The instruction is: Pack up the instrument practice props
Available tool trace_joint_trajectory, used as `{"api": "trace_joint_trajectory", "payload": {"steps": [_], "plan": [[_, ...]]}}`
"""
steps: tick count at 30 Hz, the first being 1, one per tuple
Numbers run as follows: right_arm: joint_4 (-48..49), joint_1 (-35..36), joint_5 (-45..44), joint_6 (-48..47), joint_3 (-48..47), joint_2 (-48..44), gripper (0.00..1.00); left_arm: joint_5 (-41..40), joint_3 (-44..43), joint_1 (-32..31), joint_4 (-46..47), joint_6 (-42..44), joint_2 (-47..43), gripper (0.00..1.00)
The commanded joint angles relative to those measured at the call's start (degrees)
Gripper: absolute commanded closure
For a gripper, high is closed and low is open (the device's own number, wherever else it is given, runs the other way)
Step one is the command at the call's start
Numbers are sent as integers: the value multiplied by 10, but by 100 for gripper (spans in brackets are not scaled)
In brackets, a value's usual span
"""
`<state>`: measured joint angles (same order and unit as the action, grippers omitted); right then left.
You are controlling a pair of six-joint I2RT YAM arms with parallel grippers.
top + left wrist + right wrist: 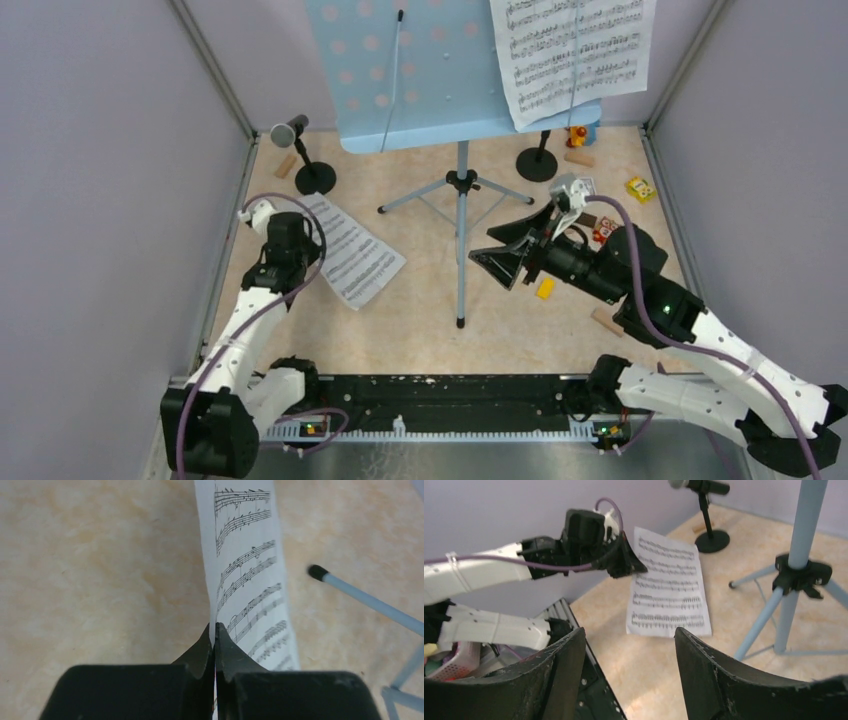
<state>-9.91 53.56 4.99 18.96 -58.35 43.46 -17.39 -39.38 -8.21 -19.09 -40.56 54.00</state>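
The light blue music desk (420, 70) stands at the back on light blue tripod legs (460, 190), with one printed music sheet (570, 55) leaning on it. A second sheet (350, 255) lies at the left, and my left gripper (303, 228) is shut on its edge (215, 630). The right wrist view shows that pinch partway down the sheet's left edge. A microphone (290, 130) sits in its black round-based holder (315, 178) at back left. Another holder (537, 165) stands at back right. My right gripper (500, 262) hovers open and holds nothing, right of the tripod (629, 632).
Small toys and wooden blocks lie around the right arm: a yellow block (545, 288), a yellow toy (640, 188), a wooden block (605, 320). One tripod leg (360, 597) reaches toward the held sheet. Purple walls close in three sides. A mesh basket (459, 662) sits beyond the near rail.
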Motion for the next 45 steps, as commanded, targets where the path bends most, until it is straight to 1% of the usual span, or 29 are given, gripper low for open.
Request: {"api": "trace_joint_trajectory", "payload": {"steps": [1,3,5,6,10,12,15,16,18,19,20,21,27,29,34,37,39,40,42,43,45], "plan": [[-11,-3,-15,39,54,-34,35,-60,18,45,46,-45,21,100],[-19,-3,-27,41,70,-51,35,-106,18,56,44,-41,23,100],[-31,-3,-38,40,77,-56,35,-125,15,72,42,-40,25,100],[-39,-3,-44,40,79,-58,35,-129,14,77,42,-42,28,100],[-74,-3,-82,44,83,-59,36,-122,6,114,49,-34,60,93],[-100,-3,-102,48,89,-63,36,-115,-10,123,37,-31,76,87],[-131,-3,-131,54,92,-71,35,-116,-26,129,14,-25,89,73],[-138,-3,-136,54,92,-74,35,-119,-29,130,7,-25,89,65],[-150,-3,-146,55,92,-82,35,-122,-35,133,-7,-29,82,36],[-156,-3,-151,56,91,-87,35,-120,-37,135,-12,-31,77,19],[-161,-3,-158,56,89,-92,35,-118,-40,136,-22,-34,72,7],[-169,-3,-164,55,86,-97,35,-119,-47,139,-37,-37,64,2],[-253,-3,-225,59,35,-105,35,-99,-114,146,-133,-29,7,2],[-291,-3,-232,52,9,-101,35,-71,-142,147,-130,6,-26,2],[-376,-3,-216,9,-64,-87,35,56,-228,147,-116,170,-109,1],[-395,-3,-195,-17,-93,-91,35,128,-298,145,-136,235,-135,1],[-394,-3,-177,-36,-108,-94,35,165,-356,113,-169,257,-126,1],[-392,-3,-170,-42,-113,-96,35,206,-373,102,-167,271,-126,1],[-386,-3,-164,-50,-123,-101,34,286,-393,89,-142,282,-130,1],[-382,-3,-163,-52,-127,-104,34,343,-402,87,-120,282,-129,1],[-379,-3,-162,-54,-130,-110,34,420,-430,86,-80,276,-123,1]]}}
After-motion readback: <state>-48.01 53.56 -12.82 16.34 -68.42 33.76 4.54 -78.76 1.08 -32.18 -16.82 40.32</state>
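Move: On the table some 10 cm left of the left hand, level with it fore and aft and about 5 cm below, is the bare spot where the music sheet's gripped left edge is taken. The left mic base stands some 20 cm ahead of the hand, with no sideways offset; the stand's left foot is about 10 cm ahead and 17 cm right. From the right hand the spot lies roughly 54 cm left, 15 cm ahead and 30 cm down. Dragging the still-pinched sheet left across the table, the left hand travels about 10 cm while sinking slightly and turning counter-clockwise, then opens wide and lets go. It climbs steeply some 35 cm, drawing back and returning right as the fingers tip up. The empty right hand sinks and shifts right about 11 cm, away from the stand, then rises partway, fingers staying open. ##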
